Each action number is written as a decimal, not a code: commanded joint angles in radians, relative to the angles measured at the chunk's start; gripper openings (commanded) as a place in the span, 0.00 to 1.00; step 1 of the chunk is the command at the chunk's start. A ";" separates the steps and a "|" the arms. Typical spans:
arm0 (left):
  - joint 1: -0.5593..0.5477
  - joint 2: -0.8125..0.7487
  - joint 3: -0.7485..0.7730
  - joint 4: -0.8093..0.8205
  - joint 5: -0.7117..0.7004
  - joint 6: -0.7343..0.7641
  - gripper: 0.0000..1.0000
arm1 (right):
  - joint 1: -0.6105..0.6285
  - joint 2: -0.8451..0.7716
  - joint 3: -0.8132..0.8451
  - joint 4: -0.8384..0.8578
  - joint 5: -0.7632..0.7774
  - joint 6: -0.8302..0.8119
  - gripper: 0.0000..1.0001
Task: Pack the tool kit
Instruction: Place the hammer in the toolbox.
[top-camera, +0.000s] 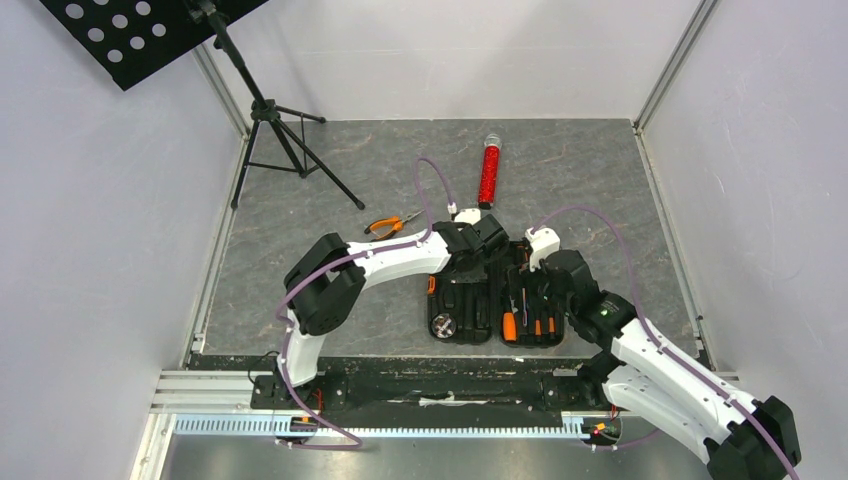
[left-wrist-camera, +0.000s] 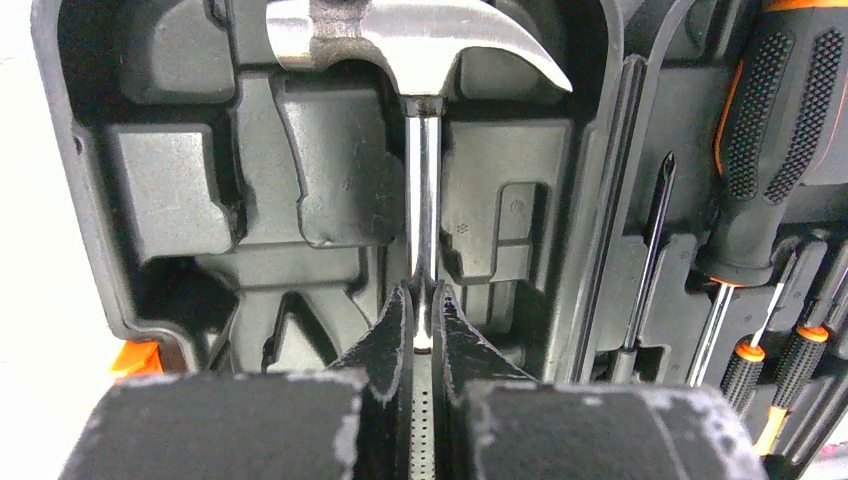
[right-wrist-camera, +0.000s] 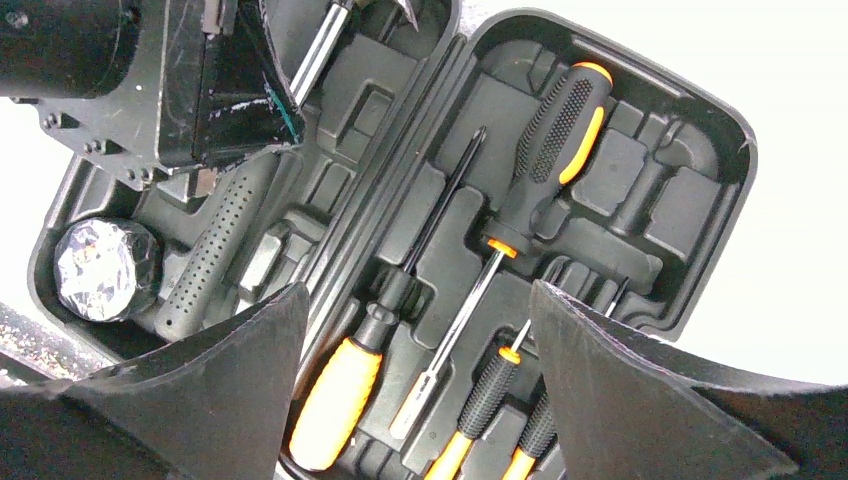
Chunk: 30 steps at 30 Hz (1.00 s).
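The tool kit's black case (top-camera: 478, 318) lies open on the table, moulded slots up. My left gripper (top-camera: 470, 262) is over its left half, shut on the hammer's steel shaft (left-wrist-camera: 424, 200) just above the grip; the fingers (left-wrist-camera: 395, 335) pinch it from both sides. The hammer's dotted grip (right-wrist-camera: 215, 250) lies slanted in that half. My right gripper (right-wrist-camera: 418, 290) hangs open over the right half, above several orange-and-black screwdrivers (right-wrist-camera: 335, 400) in their slots. The orange-handled pliers (top-camera: 390, 225) lie on the table, left of the case.
A red tube (top-camera: 489, 170) lies on the table behind the case. A black tripod stand (top-camera: 280, 130) is at the back left. A shiny round item (right-wrist-camera: 95, 270) sits in the left half's near corner. Walls enclose the table (top-camera: 600, 180) on three sides.
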 joint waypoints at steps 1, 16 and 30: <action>-0.007 0.011 0.059 0.035 -0.043 -0.019 0.07 | -0.006 -0.006 -0.006 0.008 0.014 0.007 0.84; -0.007 0.008 0.061 0.056 -0.058 -0.008 0.24 | -0.008 0.016 0.001 0.023 -0.001 0.012 0.84; 0.011 -0.125 0.016 0.111 -0.151 0.084 0.28 | -0.013 0.091 0.056 0.080 -0.104 0.028 0.79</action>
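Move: The left hand is already down in the toolbox's left tray, shut on the hammer's bare shaft. The hammer's middle is about 2 cm behind the fingers, 1 cm below, and its place in the tray lies right beneath. The silver tape roll sits about 10 cm back and 5 cm left, the thick screwdriver about 4 cm ahead and 12 cm right. From the right hand the hammer's middle lies some 15 cm left, 1 cm ahead, 6 cm down. Almost in place, the left hand slowly opens its fingers to about a third of full width, letting go of the hammer's shaft. Only towards the end does it draw up and forward off the shaft, about 2 cm each way, the fingers tipping forward some 5 degrees. The right hand, empty and wide open, sinks about 1.5 cm towards the right tray. ##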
